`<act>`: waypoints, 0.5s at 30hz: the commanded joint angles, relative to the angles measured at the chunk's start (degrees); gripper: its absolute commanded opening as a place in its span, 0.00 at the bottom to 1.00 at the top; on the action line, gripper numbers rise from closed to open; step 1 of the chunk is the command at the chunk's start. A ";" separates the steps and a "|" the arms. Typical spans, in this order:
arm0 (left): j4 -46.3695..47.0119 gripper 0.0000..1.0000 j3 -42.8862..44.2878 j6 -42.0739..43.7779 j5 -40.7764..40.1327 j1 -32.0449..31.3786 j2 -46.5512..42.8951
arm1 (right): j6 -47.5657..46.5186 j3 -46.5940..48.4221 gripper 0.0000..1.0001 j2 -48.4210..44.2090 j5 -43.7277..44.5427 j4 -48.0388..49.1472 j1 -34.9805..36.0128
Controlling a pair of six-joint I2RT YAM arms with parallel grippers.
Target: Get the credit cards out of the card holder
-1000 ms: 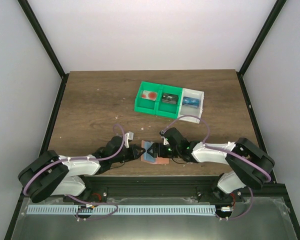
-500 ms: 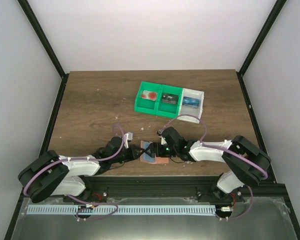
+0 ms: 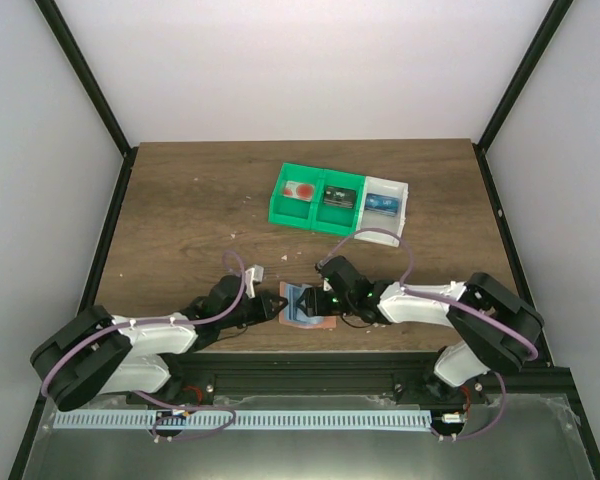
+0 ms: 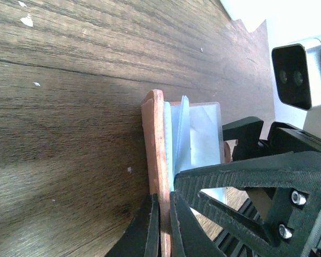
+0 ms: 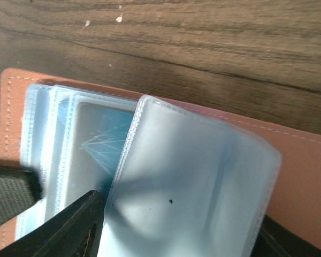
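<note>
The salmon-pink card holder [image 3: 325, 322] lies open on the table's near edge between both arms. My left gripper [image 4: 165, 201] is shut on the holder's salmon cover [image 4: 154, 139], pinching its edge. Clear plastic sleeves fan out of the holder, and a light-blue credit card [image 5: 96, 140] shows inside one. One frosted sleeve [image 5: 192, 182] stands lifted and bowed between the fingers of my right gripper [image 5: 179, 235]. Its jaws stand apart, one finger [image 5: 69, 227] at the sleeve's left edge. The other finger is mostly hidden behind the sleeve. In the top view the right gripper [image 3: 313, 298] sits over the holder, facing the left gripper [image 3: 277, 301].
Two joined green bins [image 3: 316, 214] and a white bin [image 3: 401, 203] with small red, black and blue items stand at the back, right of centre. The table's front edge and a black rail [image 3: 310, 360] run just in front of the holder. Small white crumbs dot the wood.
The right gripper's jaws have narrowed around the lifted sleeve, and more light blue shows on the holder. The left gripper has kept its pinch on the cover.
</note>
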 commanded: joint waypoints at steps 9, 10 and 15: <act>2.01 0.00 0.04 0.21 -0.11 -0.23 -0.83 | -1.92 1.07 0.62 -7.45 14.40 -14.53 0.26; 2.20 0.00 -0.07 0.18 -0.11 -0.22 -0.66 | -1.83 1.13 0.62 -8.48 15.14 -15.48 0.26; 2.88 0.00 -0.21 0.03 0.36 -0.25 0.21 | -1.41 2.35 0.62 -13.35 15.06 -18.51 0.26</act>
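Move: Near the fingertips of the partly open right hand is a raised clear sleeve, its middle about 1 cm back and 1 cm below. The blue card, in the next sleeve, lies some 3 cm left, 1 cm back and 2 cm down; the holder's right cover is about 5 cm right, 1 cm back and 3 cm down. From the left hand, still pinching the left cover's edge, the raised sleeve is roughly 5 cm right, 1 cm back and 2 cm below. Sweeping about 5 cm to its right, low over the open holder, the right hand takes the raised sleeve across towards the right cover, then climbs roughly 1.5 cm at the end. Its fingers tip some 10 degrees steeper, keep their opening, and come clear of the sleeve, while the left hand stays put and keeps its pinch on the left cover. ##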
